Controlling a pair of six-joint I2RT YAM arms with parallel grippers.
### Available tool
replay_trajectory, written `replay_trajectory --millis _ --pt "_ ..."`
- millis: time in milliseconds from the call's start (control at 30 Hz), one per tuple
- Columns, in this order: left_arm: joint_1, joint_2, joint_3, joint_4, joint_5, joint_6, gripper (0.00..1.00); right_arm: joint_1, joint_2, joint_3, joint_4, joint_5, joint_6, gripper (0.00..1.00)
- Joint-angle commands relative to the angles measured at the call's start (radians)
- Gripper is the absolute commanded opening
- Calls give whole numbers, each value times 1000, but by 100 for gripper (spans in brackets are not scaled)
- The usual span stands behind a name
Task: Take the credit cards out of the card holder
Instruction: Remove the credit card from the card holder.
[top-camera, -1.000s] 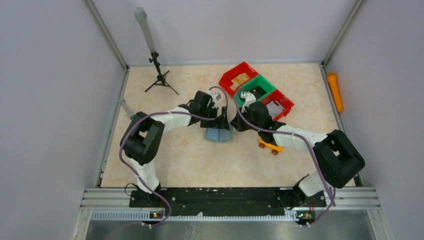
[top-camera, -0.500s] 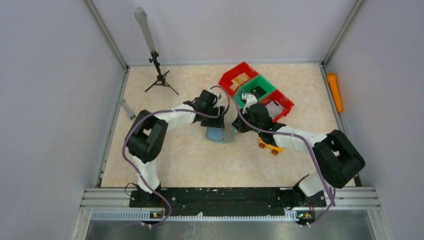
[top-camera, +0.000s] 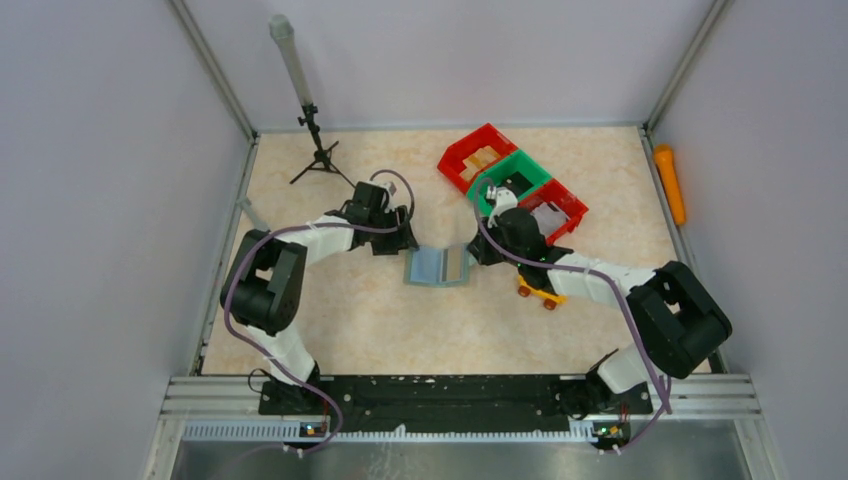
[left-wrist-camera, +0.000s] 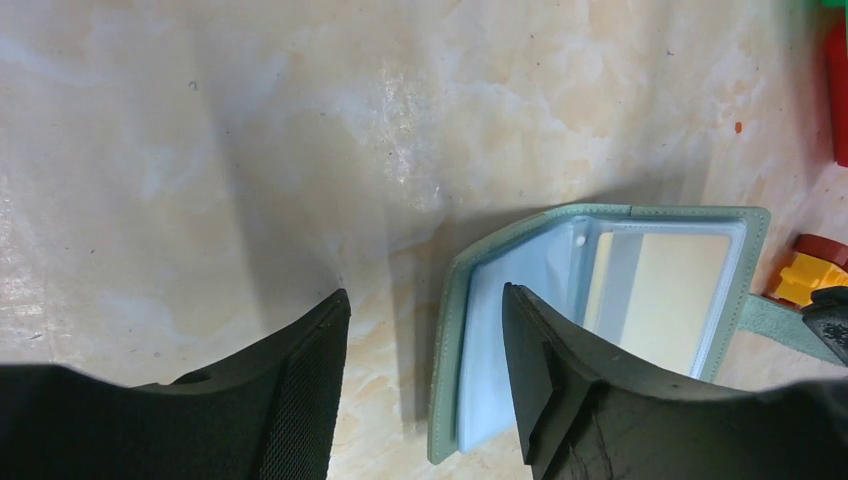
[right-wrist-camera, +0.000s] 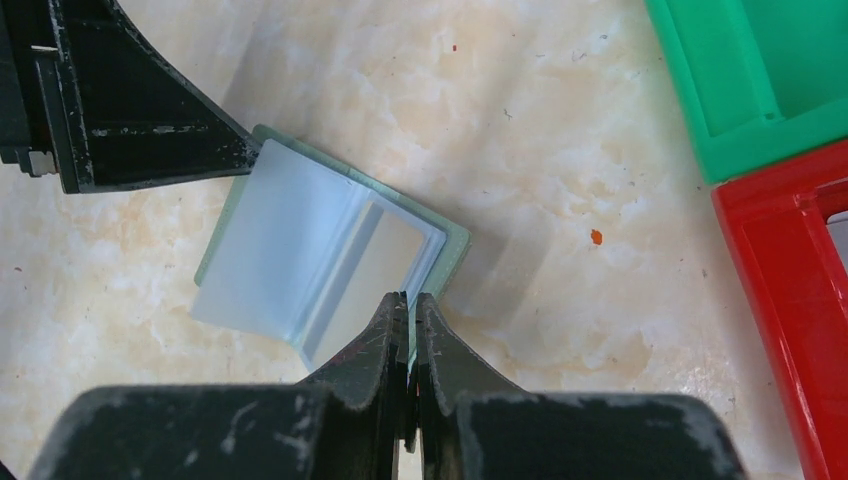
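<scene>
The card holder (top-camera: 438, 265) lies spread open on the table, grey-green outside with pale blue clear sleeves inside (right-wrist-camera: 300, 250). My right gripper (right-wrist-camera: 410, 298) is shut on its right edge, the thin flap pinched between the fingertips. My left gripper (left-wrist-camera: 425, 300) is open at the holder's left side. The holder's left edge (left-wrist-camera: 452, 360) shows between its fingers, touched by neither. A pale beige rectangle (left-wrist-camera: 660, 290) sits in one sleeve. I cannot tell whether it is one of the credit cards.
A red bin (top-camera: 478, 155), a green bin (top-camera: 512, 178) and a second red bin (top-camera: 553, 205) stand in a row behind the right gripper. A yellow toy car (top-camera: 540, 293) sits by the right forearm. A small tripod (top-camera: 318, 155) stands at the back left.
The left arm has drawn back to the left and its jaws have narrowed. The holder, earlier hidden partly under both grippers, now lies spread open. The right gripper has kept its grip.
</scene>
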Motion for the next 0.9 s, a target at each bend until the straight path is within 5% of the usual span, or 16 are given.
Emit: replay_trajectory --millis 0,100,267,567,867 --pt "2 -10 -17 -35 -34 -8 62 -12 -26 9 14 4 8 0" --pt "3 -19 -23 -29 -36 -11 67 -13 -28 9 17 -4 7 0" --pt "4 -57 -82 96 113 -37 96 -13 -23 9 23 -16 7 0" --pt "54 -7 -105 166 272 -109 90 -13 -19 12 22 -22 4 0" --pt "70 -25 -123 202 273 -121 99 -14 -17 13 22 -27 3 0"
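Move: The open card holder's middle is some 5 cm right of the left gripper, 4 cm back and 3 cm below it; the half-open fingers are at the holder's far-left corner. The cream card is about 8 cm to the gripper's right and 3 cm back, the green bin roughly 19 cm right and 12 cm ahead, the toy car 25 cm right and 8 cm back. From the right gripper, the holder lies about 7 cm left, 3 cm back and 6 cm below. Open the left gripper from just over half to nearly full width, freeing the clear leaf it has laid over the left side, and lift about 2 cm. As you rise, ease a couple of centimetres right and a little back over the left page, rolling the wrist some 15 degrees, left side down, so the fingers point flatter towards the fold. ##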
